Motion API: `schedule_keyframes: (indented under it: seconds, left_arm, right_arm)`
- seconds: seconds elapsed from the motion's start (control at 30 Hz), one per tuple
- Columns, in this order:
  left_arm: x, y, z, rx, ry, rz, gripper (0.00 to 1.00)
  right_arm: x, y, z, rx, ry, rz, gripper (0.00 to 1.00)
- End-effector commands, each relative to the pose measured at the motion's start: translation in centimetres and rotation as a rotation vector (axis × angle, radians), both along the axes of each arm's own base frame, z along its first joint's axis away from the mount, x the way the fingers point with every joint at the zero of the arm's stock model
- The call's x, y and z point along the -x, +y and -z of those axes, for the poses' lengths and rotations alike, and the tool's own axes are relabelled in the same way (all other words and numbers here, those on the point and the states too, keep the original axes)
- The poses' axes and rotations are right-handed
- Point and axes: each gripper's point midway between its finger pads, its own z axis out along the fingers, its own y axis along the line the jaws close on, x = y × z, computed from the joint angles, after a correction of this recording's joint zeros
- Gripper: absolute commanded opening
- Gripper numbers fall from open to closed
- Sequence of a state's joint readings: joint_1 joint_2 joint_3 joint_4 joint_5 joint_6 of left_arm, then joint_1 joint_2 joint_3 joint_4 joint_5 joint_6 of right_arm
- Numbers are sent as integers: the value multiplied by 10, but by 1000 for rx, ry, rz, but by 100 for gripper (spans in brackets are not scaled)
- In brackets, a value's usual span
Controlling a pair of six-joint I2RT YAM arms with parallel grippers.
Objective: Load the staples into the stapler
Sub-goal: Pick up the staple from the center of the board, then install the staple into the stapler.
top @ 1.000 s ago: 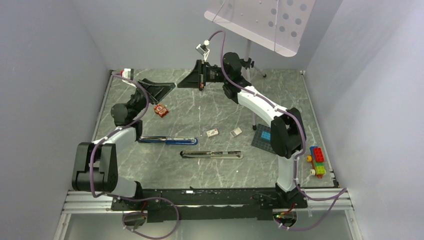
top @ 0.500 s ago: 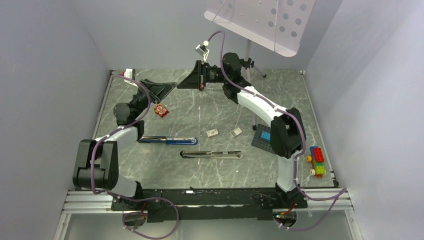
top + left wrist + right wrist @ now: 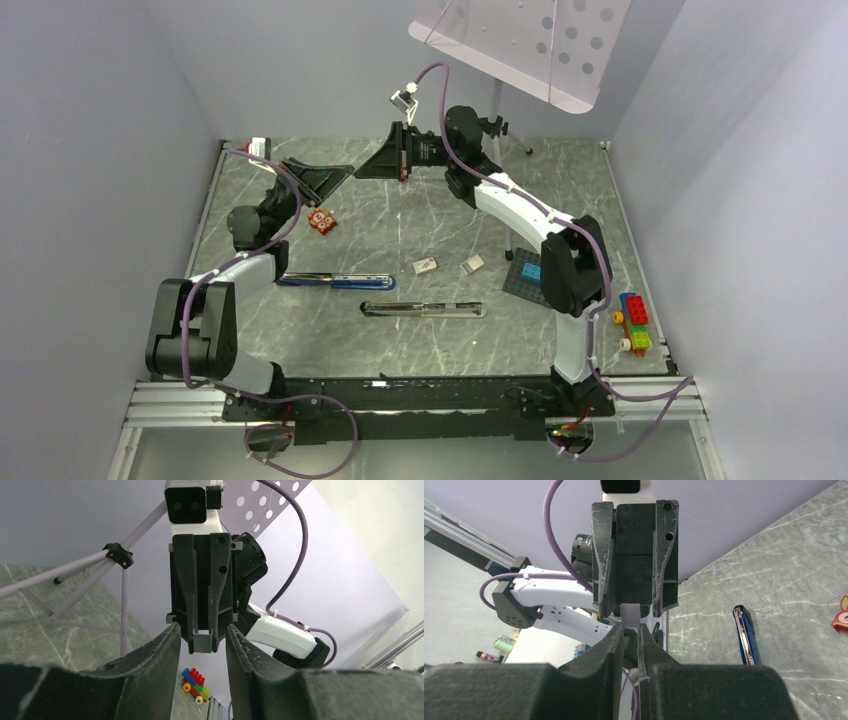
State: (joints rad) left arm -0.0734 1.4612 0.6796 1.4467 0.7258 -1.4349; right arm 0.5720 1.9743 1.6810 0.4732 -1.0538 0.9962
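Both grippers meet tip to tip in the air above the table's far side. My right gripper (image 3: pixel 630 630) (image 3: pixel 362 170) is shut on the staples (image 3: pixel 630 616), a small silver-grey block that sticks out past its fingertips. My left gripper (image 3: pixel 202 635) (image 3: pixel 340 172) faces it, jaws standing either side of the staples (image 3: pixel 204 642) with a narrow gap on each side. A blue stapler (image 3: pixel 335 282) (image 3: pixel 744 641) lies opened flat on the table, and a dark silver stapler (image 3: pixel 423 309) lies opened flat nearer the front.
A red toy piece (image 3: pixel 321 220) lies below the left gripper. Two small boxes (image 3: pixel 426 265) (image 3: pixel 472 264) sit mid-table. A dark baseplate (image 3: pixel 520 285) and toy bricks (image 3: pixel 633 322) are at the right. A tripod stand (image 3: pixel 505 130) rises behind the right arm.
The left arm has barely moved, keeping its gripper tip against the right gripper's tip. The right arm has stayed still with the staples.
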Motion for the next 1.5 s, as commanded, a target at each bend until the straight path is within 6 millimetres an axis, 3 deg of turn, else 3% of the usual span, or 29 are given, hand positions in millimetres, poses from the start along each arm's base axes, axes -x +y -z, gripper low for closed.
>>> schedule_keyframes:
  seconds: [0.0, 0.43, 0.53, 0.63, 0.7, 0.87, 0.97, 1.13, 1.17, 1.23, 1.3, 1.47]
  left_arm:
    - [10, -2, -20, 1, -88, 14, 42]
    - [9, -4, -21, 17, -88, 34, 20]
    - [10, -3, -22, 18, -91, 33, 20]
    - [12, -3, -23, 13, -94, 34, 20]
    - [12, 1, -22, 4, -88, 30, 20]
    - [21, 14, -10, -55, -32, 23, 20]
    - [30, 21, 4, -162, 6, 12, 20]
    - [47, 19, 56, -486, 169, 43, 21]
    - [57, 22, 79, -567, 281, 62, 22]
    - [70, 28, 94, -714, 329, 75, 22]
    - [79, 32, 107, -833, 362, 101, 22]
    - [96, 12, 125, -1050, 313, 268, 22]
  right_arm:
    - [15, -8, -34, -58, -82, -11, 16]
    - [14, -8, -34, -57, -85, -7, 18]
    - [14, -8, -35, -59, -90, -9, 26]
    - [12, -9, -34, -58, -93, -1, 47]
    - [9, -12, -33, -54, -100, 9, 54]
    - [-6, -29, -17, -1, -120, 63, 56]
    - [-22, -43, 0, 62, -181, 125, 57]
    - [-56, -75, 38, 194, -283, 231, 57]
    - [-62, -82, 46, 213, -279, 246, 57]
    - [-70, -94, 59, 250, -290, 269, 57]
    - [-69, -101, 70, 288, -312, 275, 57]
    - [-56, -109, 92, 338, -309, 254, 57]
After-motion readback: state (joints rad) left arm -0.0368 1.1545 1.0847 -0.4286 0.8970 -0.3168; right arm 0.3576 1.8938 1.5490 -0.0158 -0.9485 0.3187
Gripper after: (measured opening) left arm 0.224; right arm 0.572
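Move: The staples sit in the right hand's closed fingertips, high over the board, about 1 cm to the left of that hand and already between the left hand's open pads, level with them. From the left hand and nearly 30 cm below it, the blue stapler lies about 10 cm back and 7 cm left, the red toy 5 cm ahead and 11 cm left, and the staple box 6 cm back and 13 cm right. Left pinches the staples, right lets go; left sinks back about 9 cm, right withdraws rightward, down and forward. ##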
